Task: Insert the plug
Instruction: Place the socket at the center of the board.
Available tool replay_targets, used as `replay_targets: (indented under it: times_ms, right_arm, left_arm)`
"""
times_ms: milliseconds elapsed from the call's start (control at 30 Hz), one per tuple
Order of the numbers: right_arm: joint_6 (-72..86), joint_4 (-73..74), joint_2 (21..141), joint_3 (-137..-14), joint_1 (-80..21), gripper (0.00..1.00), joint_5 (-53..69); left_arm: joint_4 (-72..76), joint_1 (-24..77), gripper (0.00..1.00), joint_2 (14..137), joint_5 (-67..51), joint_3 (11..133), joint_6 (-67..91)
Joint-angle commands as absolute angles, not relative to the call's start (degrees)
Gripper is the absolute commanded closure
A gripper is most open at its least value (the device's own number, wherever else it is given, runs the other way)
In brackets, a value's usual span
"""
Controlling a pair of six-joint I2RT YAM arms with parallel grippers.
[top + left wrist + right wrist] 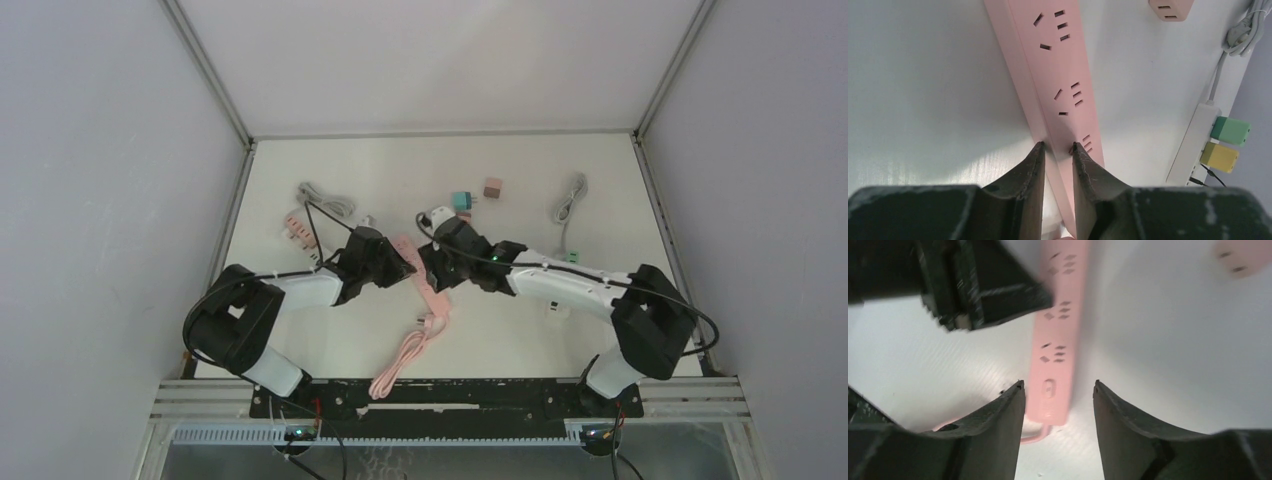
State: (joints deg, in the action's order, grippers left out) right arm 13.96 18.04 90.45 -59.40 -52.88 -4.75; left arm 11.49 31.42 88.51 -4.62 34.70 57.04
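Observation:
A pink power strip [437, 300] lies in the middle of the table, its pink cable [400, 360] trailing toward the front edge. My left gripper [1058, 146] is shut on the long edge of the strip [1063, 65], near one end, with several sockets running away from the fingertips. My right gripper [1058, 384] is open and straddles the strip's switch end [1048, 390], with a gap on both sides. From above, the left gripper [392, 262] and right gripper [438, 268] almost meet over the strip. Neither holds a plug.
Behind the grippers lie a small pink adapter, a teal adapter [461, 200] and a brown cube [492, 187]. A pink adapter [295, 228] and grey cable [325, 198] sit left. A white strip [1193, 145] carries green [1230, 130] and yellow [1219, 156] plugs.

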Motion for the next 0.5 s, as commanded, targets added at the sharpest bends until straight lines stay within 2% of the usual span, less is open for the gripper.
replay_targets:
  times_ms: [0,167,300,467]
  right_arm:
    - [11.6,16.9,86.1,-60.3,-46.0,0.37,-5.0]
    - [12.7,17.2,90.8,-63.7,-37.3,0.29,-4.1]
    - [15.0,15.2,95.7,-66.5,-34.5,0.15,-7.2]
    - [19.3,12.8,103.3,-71.7,-32.9,0.12,-10.3]
  left_arm:
    - [9.8,32.1,0.72,91.3,-5.5,32.7,56.1]
    - [10.8,32.6,0.72,93.1,-7.3,33.1,55.7]
    - [11.2,33.8,0.73,93.4,-7.1,33.4,55.1]
    - [12.0,34.7,0.72,95.0,-9.1,34.2,55.3]
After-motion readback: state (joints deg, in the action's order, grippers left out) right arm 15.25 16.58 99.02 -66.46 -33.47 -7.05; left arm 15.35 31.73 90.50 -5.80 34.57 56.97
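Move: The near pink plug lies about 18 cm ahead of the right hand, 5 cm to its right and some 7 cm below. The teal plug sits 4 cm beyond the near pink plug, and the far pink plug about 8 cm beyond it and 8 cm to its right. The middle of the pink power strip is roughly 4 cm ahead and 4 cm left of the right hand; for the left hand it is almost directly under the fingertips, about 1 cm back and 2 cm down. Already clear of the pink power strip, the right hand sweeps quickly about 12 cm forward and 8 cm to its right towards the near pink plug, first rising some 2 cm and then sinking to slightly below its starting height, while it turns about 20 degrees clockwise and its fingers spread from half open to nearly full. The left hand keeps its narrowed fingertips on the strip near its middle and eases it about 1 cm to the right, its opening unchanged. ##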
